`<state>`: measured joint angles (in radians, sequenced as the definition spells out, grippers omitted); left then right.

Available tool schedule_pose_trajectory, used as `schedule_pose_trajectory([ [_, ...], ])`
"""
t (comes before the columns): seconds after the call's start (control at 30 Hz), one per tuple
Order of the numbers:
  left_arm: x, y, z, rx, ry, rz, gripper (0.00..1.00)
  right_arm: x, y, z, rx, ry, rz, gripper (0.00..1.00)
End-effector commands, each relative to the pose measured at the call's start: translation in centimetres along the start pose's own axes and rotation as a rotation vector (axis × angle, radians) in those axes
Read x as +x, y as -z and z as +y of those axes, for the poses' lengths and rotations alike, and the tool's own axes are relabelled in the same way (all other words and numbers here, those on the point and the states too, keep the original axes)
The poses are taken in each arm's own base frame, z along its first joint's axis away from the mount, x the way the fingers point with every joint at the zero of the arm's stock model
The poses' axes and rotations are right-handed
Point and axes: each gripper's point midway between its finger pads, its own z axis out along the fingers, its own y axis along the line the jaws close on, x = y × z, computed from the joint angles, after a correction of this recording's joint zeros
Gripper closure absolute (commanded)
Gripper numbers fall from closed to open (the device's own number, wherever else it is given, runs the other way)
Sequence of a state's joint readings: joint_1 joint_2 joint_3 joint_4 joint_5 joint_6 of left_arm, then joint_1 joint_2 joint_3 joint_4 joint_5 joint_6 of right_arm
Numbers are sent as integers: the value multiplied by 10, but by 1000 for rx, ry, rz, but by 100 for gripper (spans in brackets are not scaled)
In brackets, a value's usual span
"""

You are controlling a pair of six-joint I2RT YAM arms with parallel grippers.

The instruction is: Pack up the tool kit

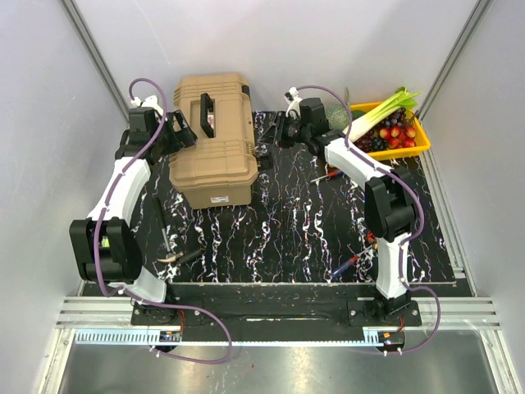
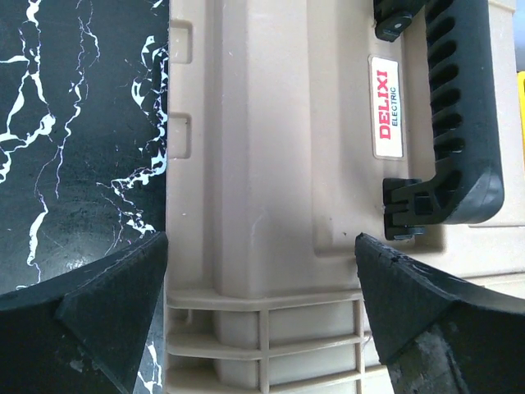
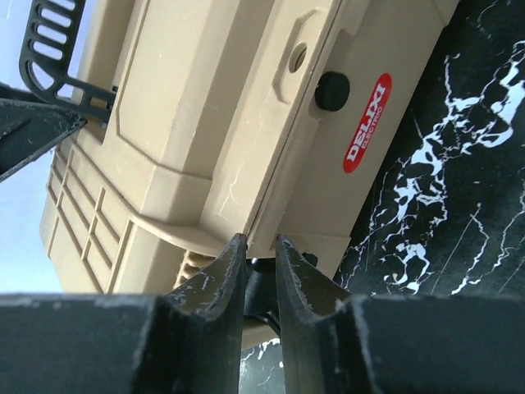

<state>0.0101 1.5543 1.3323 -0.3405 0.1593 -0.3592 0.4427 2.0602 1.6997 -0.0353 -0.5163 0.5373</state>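
The tan toolbox stands closed on the black marbled mat, its black handle on top. My left gripper hangs open over the lid's left edge, a finger on either side and neither touching it; the handle lies to the right. My right gripper is at the box's right side. Its fingers are closed narrow and empty, short of a black latch under the lid's edge. Loose tools lie on the mat: a screwdriver, pliers and another screwdriver.
A yellow tray of vegetables and fruit sits at the back right corner, just behind the right arm. Grey walls enclose the table on the left, back and right. The arm bases stand along the near edge.
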Motion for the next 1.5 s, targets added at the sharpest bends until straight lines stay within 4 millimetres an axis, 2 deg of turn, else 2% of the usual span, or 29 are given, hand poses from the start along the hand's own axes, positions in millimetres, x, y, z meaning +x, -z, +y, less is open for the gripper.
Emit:
schedule_pose_trajectory([
  [0.0,0,8,-20,103,-54,-22,1,-4,-1,29,-108,71,12,74],
  [0.03,1,8,-18,98,-54,-21,1,-6,-1,36,-140,93,2,74],
  [0.17,12,13,-16,96,-54,-6,1,14,-6,53,-193,188,25,73],
  [0.2,10,14,-6,77,-40,-12,1,20,-8,57,-207,208,39,72],
  [0.23,11,16,-7,81,-41,-14,1,24,-9,62,-223,214,50,72],
  [0.43,20,26,-6,90,-22,-12,1,52,-12,79,-252,220,102,71],
  [0.63,33,30,-4,88,6,8,1,83,-19,86,-258,214,162,71],
  [0.77,39,35,2,55,46,14,1,87,-20,96,-258,212,169,71],
  [0.9,47,44,1,49,105,16,1,96,-11,110,-274,228,173,70],
  [1.03,67,55,-1,72,160,37,1,107,-1,114,-271,185,162,65],
  [1.13,72,64,3,56,159,24,2,111,4,111,-263,167,144,62],
  [1.2,69,71,7,26,148,4,1,107,6,107,-222,145,115,61],
  [1.3,48,82,12,-28,123,-64,1,85,8,105,-152,115,35,57],
  [1.47,-4,90,7,-66,86,-161,1,11,13,83,-79,-97,-124,38],
])
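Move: The tan toolbox stands between the hands, its middle some 5 cm ahead of the left hand, 7 cm to its right and 10 cm lower. Its carry handle is about 6 cm ahead and 6 cm right, roughly level with that hand; a black-handled tool lies about 21 cm back, 7 cm left, on the table. From the right hand the toolbox's middle is about 4 cm ahead, 14 cm left and 9 cm lower; the open near latch hangs about 7 cm back, 2 cm left and 4 cm lower. With its wide-open fingertips still on the lid's left edge, the left hand drags the toolbox back towards the base by about 8 cm, drifting a little left and turning slightly counter-clockwise. The right fingertips press left against the box's right side for 5 cm, tipping up some 10 degrees, then also draw back, about 7 cm in all, while those fingers spread partway. ##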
